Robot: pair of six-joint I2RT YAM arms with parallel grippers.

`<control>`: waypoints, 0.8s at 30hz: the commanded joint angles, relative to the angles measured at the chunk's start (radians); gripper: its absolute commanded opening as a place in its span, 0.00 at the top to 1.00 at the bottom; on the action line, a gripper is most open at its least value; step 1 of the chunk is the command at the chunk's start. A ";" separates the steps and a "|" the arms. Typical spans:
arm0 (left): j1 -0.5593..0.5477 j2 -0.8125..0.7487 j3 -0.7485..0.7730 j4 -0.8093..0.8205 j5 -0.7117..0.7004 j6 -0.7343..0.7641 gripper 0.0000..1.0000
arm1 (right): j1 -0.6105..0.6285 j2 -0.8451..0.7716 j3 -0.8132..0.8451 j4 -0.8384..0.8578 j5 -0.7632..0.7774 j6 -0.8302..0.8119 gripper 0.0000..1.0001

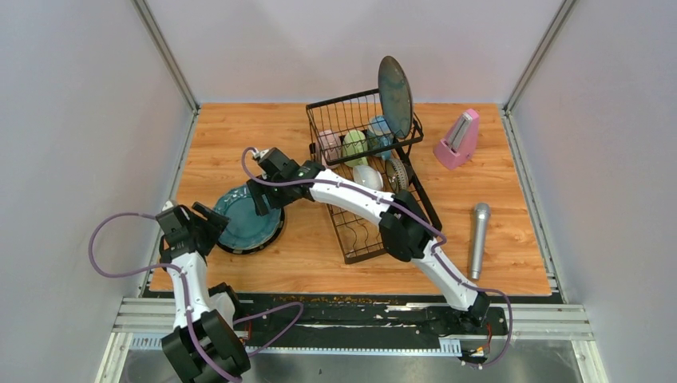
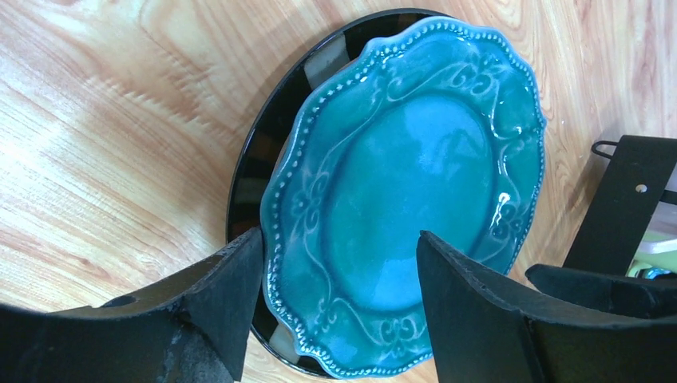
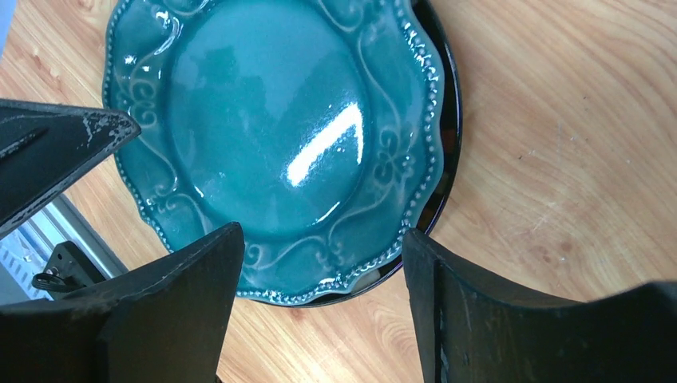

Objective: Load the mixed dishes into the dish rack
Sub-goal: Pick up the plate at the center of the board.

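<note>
A teal scalloped plate (image 1: 246, 215) lies on a black plate (image 2: 263, 136) on the wooden table, left of the dish rack (image 1: 375, 231). My left gripper (image 2: 339, 239) is open at the plate's near-left rim, one finger beside the edge and the other over the plate. Open as well, my right gripper (image 3: 321, 233) hovers at the opposite rim, holding nothing. In the rack a dark speckled plate (image 1: 395, 96) stands upright. Pink (image 1: 329, 144), green (image 1: 354, 145) and blue (image 1: 381, 132) mugs sit in its basket. A white bowl (image 1: 367, 177) and a patterned bowl (image 1: 397, 171) rest in the slots.
A pink metronome (image 1: 457, 140) stands right of the rack at the back. A silver microphone (image 1: 478, 239) lies on the table's right side. Grey walls close in on three sides. The right arm reaches across in front of the rack.
</note>
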 commanded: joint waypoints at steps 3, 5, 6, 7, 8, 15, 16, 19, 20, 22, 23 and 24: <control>0.005 -0.020 -0.007 0.066 0.083 -0.009 0.29 | -0.038 0.055 0.080 0.002 -0.055 0.045 0.28; 0.004 -0.018 -0.011 0.070 0.088 -0.004 0.31 | -0.040 0.065 0.090 0.003 -0.061 0.042 0.28; 0.004 -0.018 -0.011 0.070 0.090 0.000 0.32 | -0.040 0.072 0.094 0.003 -0.064 0.040 0.28; 0.003 -0.018 -0.011 0.071 0.096 0.001 0.33 | -0.041 0.077 0.096 0.004 -0.064 0.040 0.28; 0.004 -0.017 -0.011 0.073 0.100 0.003 0.33 | -0.042 0.083 0.097 0.004 -0.065 0.044 0.28; 0.003 0.012 -0.022 0.108 0.159 0.018 0.37 | -0.043 0.078 0.067 0.043 -0.150 0.070 0.37; 0.003 0.022 -0.021 0.115 0.178 0.023 0.40 | -0.043 0.068 0.061 0.049 -0.150 0.068 0.41; 0.004 0.032 -0.025 0.133 0.209 0.030 0.43 | -0.042 0.045 0.041 0.057 -0.139 0.060 0.46; 0.004 0.034 -0.027 0.141 0.222 0.034 0.44 | -0.043 0.036 0.034 0.059 -0.135 0.056 0.49; 0.004 0.036 -0.028 0.152 0.243 0.041 0.49 | -0.043 0.015 0.017 0.065 -0.134 0.052 0.51; 0.004 0.038 -0.028 0.154 0.249 0.046 0.50 | -0.043 0.008 0.011 0.068 -0.132 0.052 0.52; 0.004 0.038 -0.028 0.158 0.254 0.047 0.51 | -0.042 -0.001 0.004 0.068 -0.128 0.051 0.54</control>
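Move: The teal plate's middle lies about 8 cm to the left hand's right, 2 cm ahead and 3 cm below it. From the right hand it is some 5 cm left, 3 cm back and 5 cm below. The black-rimmed plate lies beneath it, about 5 cm left, 4 cm back and 6 cm below the right hand; the dish rack's middle is some 25 cm right and 6 cm ahead of that hand. Right hand sinks about 4 cm, easing forward, its fingers closing over the teal plate's rim; left's close opposite. ##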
